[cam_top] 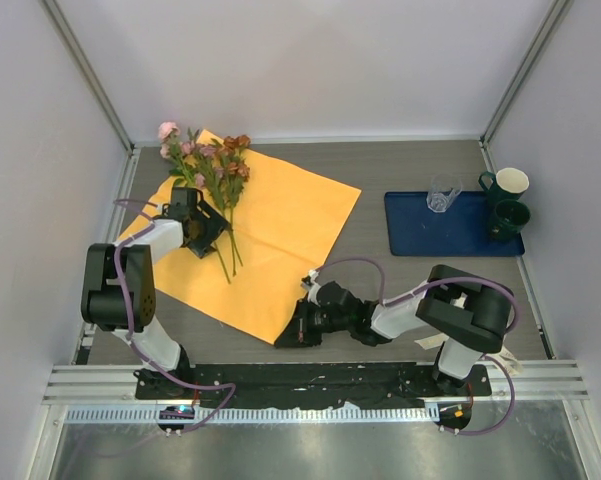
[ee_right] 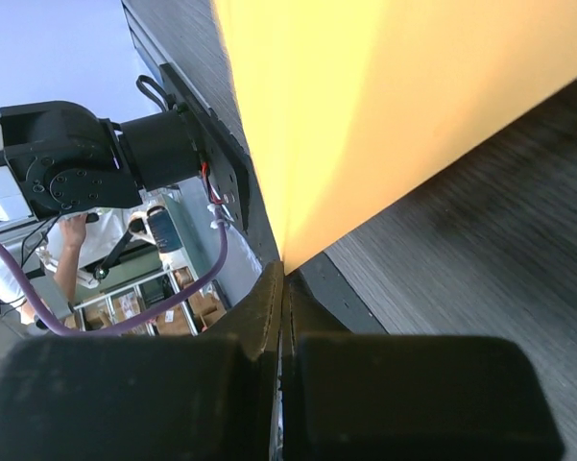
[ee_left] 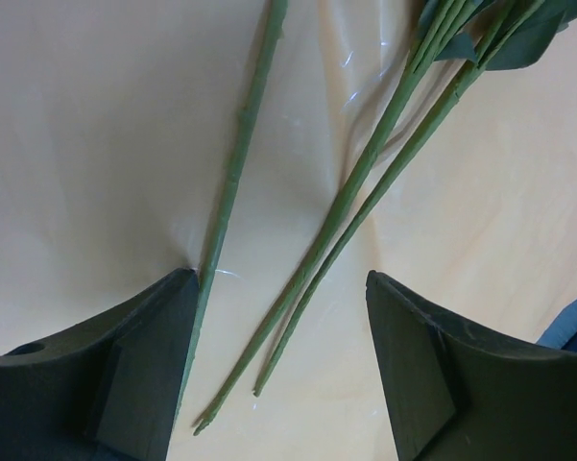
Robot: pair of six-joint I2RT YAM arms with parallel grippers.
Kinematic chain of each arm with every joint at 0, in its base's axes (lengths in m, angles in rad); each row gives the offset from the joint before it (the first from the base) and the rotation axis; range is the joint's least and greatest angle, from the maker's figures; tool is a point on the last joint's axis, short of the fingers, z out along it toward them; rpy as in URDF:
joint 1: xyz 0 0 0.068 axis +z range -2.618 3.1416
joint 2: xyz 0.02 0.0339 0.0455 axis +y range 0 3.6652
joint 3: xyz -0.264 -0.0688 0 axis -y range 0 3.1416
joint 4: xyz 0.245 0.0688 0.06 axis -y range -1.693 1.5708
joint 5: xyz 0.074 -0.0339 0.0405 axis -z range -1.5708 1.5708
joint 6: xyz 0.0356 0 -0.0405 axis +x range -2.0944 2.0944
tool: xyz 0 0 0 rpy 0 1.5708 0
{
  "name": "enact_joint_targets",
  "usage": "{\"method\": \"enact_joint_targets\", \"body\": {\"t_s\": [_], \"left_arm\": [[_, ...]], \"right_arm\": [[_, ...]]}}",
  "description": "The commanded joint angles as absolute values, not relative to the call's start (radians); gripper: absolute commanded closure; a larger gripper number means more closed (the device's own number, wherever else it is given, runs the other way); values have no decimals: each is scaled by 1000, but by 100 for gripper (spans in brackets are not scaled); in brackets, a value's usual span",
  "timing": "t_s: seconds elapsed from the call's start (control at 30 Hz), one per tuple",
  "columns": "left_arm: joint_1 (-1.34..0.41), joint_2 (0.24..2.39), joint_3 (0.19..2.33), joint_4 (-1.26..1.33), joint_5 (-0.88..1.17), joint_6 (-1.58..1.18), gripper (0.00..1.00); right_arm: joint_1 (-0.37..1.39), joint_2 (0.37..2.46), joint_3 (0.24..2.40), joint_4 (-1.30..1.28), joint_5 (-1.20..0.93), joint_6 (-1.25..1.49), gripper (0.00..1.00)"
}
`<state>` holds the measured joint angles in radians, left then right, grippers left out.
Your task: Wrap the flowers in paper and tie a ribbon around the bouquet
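The flowers (cam_top: 210,160), pink and brownish blooms on long green stems, lie on the orange paper (cam_top: 280,225) near its far left corner. My left gripper (cam_top: 205,228) is open low over the stem ends. In the left wrist view the stems (ee_left: 346,211) run between the fingers (ee_left: 144,365), and one stem lies against the left finger's inner edge. My right gripper (cam_top: 292,335) is shut on the paper's near corner. The right wrist view shows the paper (ee_right: 384,106) pinched at the fingertips of my right gripper (ee_right: 284,274). The ribbon is on the table at the right, partly hidden under my right arm.
A blue tray (cam_top: 420,235) sits at the right, with a clear cup (cam_top: 442,193) on it. Two dark green mugs (cam_top: 507,185) (cam_top: 510,217) stand at its right end. White walls enclose the table on three sides.
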<state>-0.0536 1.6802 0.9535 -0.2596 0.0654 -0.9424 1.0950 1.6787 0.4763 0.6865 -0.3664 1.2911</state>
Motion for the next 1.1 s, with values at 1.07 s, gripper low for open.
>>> {"method": "enact_joint_targets", "body": {"t_s": [1.07], "left_arm": [[-138, 1516, 930, -230, 108, -888, 23]], "right_arm": [[1169, 1583, 503, 640, -241, 1292, 100]]}}
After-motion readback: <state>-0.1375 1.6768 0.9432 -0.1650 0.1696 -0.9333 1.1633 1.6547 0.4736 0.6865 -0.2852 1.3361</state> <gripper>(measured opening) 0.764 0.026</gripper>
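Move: The lower flower stems run just under the open left fingers, about 2 cm to the right of the hand point and 2 cm below, the left finger beside the outermost stem. The blossoms lie some 23 cm ahead of that hand and about 2 cm left. Its paper corner, pinched by the right gripper, is roughly 29 cm back and 13 cm right. From the right gripper the stems are about 29 cm ahead and 11 cm left. Slide the left gripper about 5 cm to the right, low over the table with fingers kept open, dragging the paper along under the fingertips and pushing the outermost stem with the left finger; turn it some 10 degrees clockwise and let it rise about 1 cm at the very end. Keep the right gripper pinched on the paper corner, easing it 1 to 2 cm back and slightly left. ##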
